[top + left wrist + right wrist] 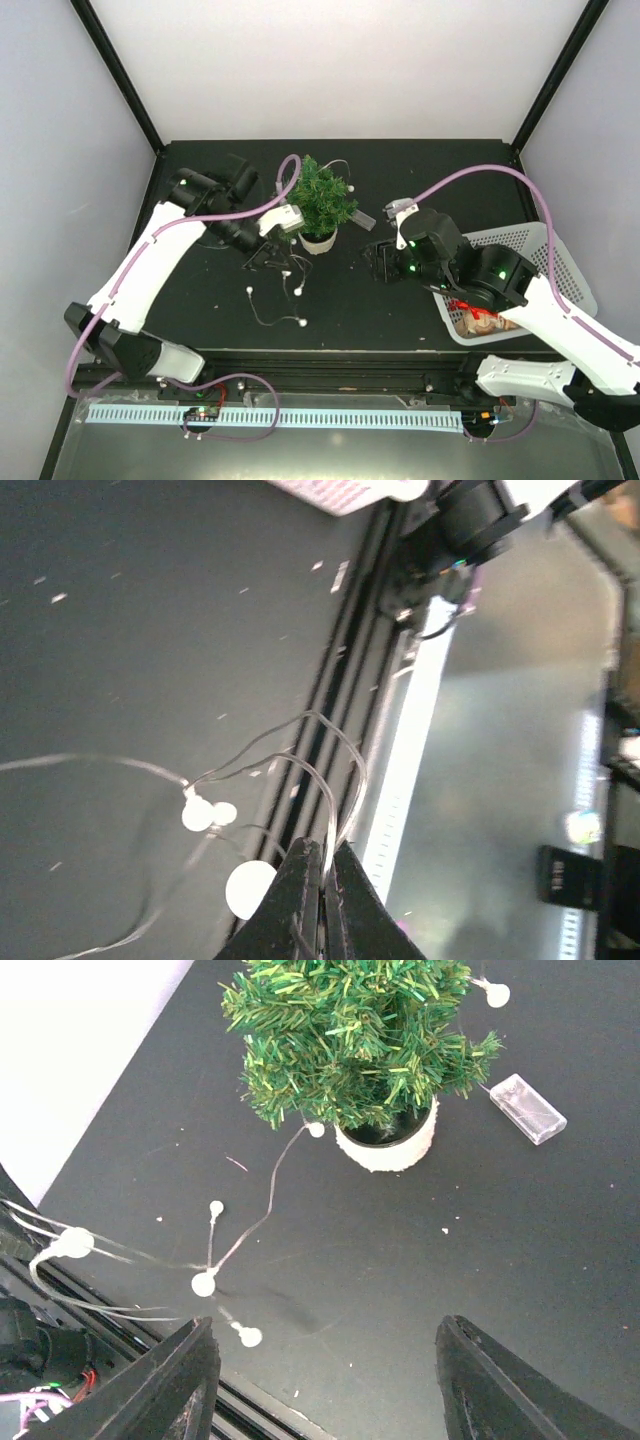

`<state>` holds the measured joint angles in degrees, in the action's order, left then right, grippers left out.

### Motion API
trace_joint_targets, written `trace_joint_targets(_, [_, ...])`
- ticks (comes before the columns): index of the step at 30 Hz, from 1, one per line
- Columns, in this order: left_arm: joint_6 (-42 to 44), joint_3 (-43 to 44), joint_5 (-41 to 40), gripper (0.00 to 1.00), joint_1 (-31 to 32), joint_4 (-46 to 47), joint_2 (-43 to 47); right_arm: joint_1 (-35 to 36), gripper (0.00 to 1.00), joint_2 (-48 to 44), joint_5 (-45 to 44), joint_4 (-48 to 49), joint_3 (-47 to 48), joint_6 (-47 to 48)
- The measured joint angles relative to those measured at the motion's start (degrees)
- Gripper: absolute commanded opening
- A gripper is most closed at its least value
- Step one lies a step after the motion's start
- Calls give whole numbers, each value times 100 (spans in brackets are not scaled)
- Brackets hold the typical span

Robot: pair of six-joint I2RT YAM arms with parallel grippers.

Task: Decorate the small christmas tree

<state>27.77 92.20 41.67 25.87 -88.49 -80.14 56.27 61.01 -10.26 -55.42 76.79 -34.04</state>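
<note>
The small christmas tree (322, 197), bushy green in a white pot (319, 241), stands at the table's middle back; the right wrist view shows it (350, 1030) from above. A thin string of lights (285, 300) with small white bulbs trails from the tree over the table, and its clear battery box (528, 1108) lies beside the pot. My left gripper (263, 262) hangs just left of the pot, shut on the wire (350, 780), with bulbs (197, 815) dangling below. My right gripper (325, 1360) hovers to the right of the tree, open, nothing between its fingers.
A white basket (565, 262) with reddish items inside sits at the right edge under my right arm. The table's front rail (330, 372) runs close below the loose wire. White walls enclose the back and sides.
</note>
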Motion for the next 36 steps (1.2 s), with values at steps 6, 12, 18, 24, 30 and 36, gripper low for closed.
trace_joint_targets(6, [-227, 739, 1040, 2, 328, -15, -682, 162, 59, -236, 33, 31, -127, -168])
trace_joint_targets(12, [-422, 1298, 2015, 2, 358, -2, -1156, 1137, 59, -398, 120, 459, -549, -409])
trace_joint_targets(18, [-568, 1300, 2599, 2, 378, -7, -1440, 1779, 60, -79, 118, 949, -662, -560])
trace_joint_targets(24, [-717, 1300, 3075, 2, 378, -11, -1475, 1864, 59, 866, -15, 1423, -205, -514])
trace_joint_targets(30, [-813, 1268, 3314, 2, 369, -7, -1473, 1873, 19, 1401, -208, 1871, 37, -448])
trace_joint_targets(36, [-861, 1261, 3499, 2, 367, 4, -1471, 1902, 1, 1182, -278, 2184, -223, -592])
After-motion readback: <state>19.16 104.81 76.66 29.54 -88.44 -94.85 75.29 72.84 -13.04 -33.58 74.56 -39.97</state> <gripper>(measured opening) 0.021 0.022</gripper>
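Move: The light string hangs from the left hand's shut fingers; its upper strand lies about 14 cm left of the open right hand, 4 cm back and 5 cm lower, and from the left hand some 4 cm right, 2 cm back and 2 cm below. The tree's middle is about 11 cm ahead, 12 cm left and 19 cm below the right hand. The battery box lies roughly 16 cm ahead of that hand, straight out, some 30 cm down. The left hand keeps its pinch on the light string and carries it about 8 cm to the right, in front of the tree, while rising as much, its wrist turning some 35 degrees so the fingers swing up. The open right hand first draws back and left, then sweeps left with a little forward to end about 14 cm left of its start just under and behind the left gripper, turning slightly counter-clockwise, and shuts its fingers on the hanging strand there. ##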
